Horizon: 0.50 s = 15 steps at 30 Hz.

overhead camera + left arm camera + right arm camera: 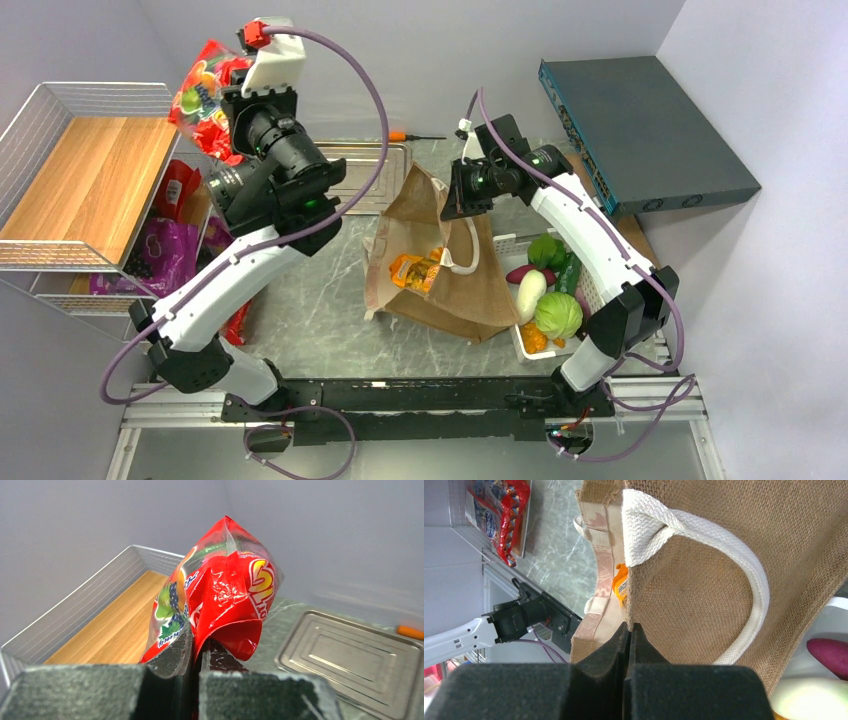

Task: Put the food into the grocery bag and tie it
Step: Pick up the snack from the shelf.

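Note:
My left gripper [199, 652] is shut on a shiny red snack packet [220, 592] and holds it up high at the back left, over the wire shelf; the packet also shows in the top view [203, 92]. The brown grocery bag [450, 270] lies in the table's middle with its mouth held up. My right gripper [630, 630] is shut on the bag's rim [689, 580], beside a white loop handle [749, 575]. An orange packet [418, 270] sits inside the bag and peeks out in the right wrist view [620, 585].
A wire shelf with a wooden board [85, 175] stands at the left, with more snack packets [165, 245] below it. A metal tray [350, 655] lies at the back. A white basket [592, 290] at the right holds vegetables. A dark box [640, 130] sits back right.

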{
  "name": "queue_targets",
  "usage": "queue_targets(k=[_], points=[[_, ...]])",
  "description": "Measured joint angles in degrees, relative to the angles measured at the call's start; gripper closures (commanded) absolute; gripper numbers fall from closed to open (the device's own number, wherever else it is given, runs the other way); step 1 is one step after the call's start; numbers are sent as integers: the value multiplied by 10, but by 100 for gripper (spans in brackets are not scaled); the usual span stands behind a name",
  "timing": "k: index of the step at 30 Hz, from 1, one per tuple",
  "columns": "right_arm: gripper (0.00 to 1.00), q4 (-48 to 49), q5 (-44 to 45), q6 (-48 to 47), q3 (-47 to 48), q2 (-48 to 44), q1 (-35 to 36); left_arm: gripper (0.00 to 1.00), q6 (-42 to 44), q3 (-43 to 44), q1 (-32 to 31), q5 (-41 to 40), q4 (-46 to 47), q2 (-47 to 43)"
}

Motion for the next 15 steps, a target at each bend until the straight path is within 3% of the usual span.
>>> queue_targets(k=[3, 7, 10, 15], points=[[100, -6, 3, 0, 5, 2, 0, 100, -122, 17, -35, 12, -103, -3], [100, -12, 8, 0, 12, 7, 0, 100, -373, 36, -73, 54, -360, -23], [100, -14, 11, 0, 13, 7, 0, 100, -575, 68, -88, 136, -579, -36], [100, -15, 17, 0, 13, 7, 0, 100, -789, 54, -89, 251, -773, -81]])
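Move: The left hand already holds the red snack pack, high over the counter. The paper bag's middle is about 28 cm to its right, 2 cm back and some 43 cm lower. The metal tray lies roughly 20 cm ahead, 8 cm right and 55 cm down, and the emptied top shelf 26 cm left, 4 cm back and 18 cm below. From the right hand, the paper bag's middle is about 5 cm back, 3 cm left and 13 cm lower. Sideways to the right goes the left hand, about 11 cm, away from the top shelf towards the paper bag's side, rising slightly before it eases down again. On the way it swings clockwise some 35 degrees, from pointing forward-left to nearly straight ahead, and tips up a little, the fingers keeping their grip on the snack pack. The right hand stays put, still pinching the paper bag's rim. ##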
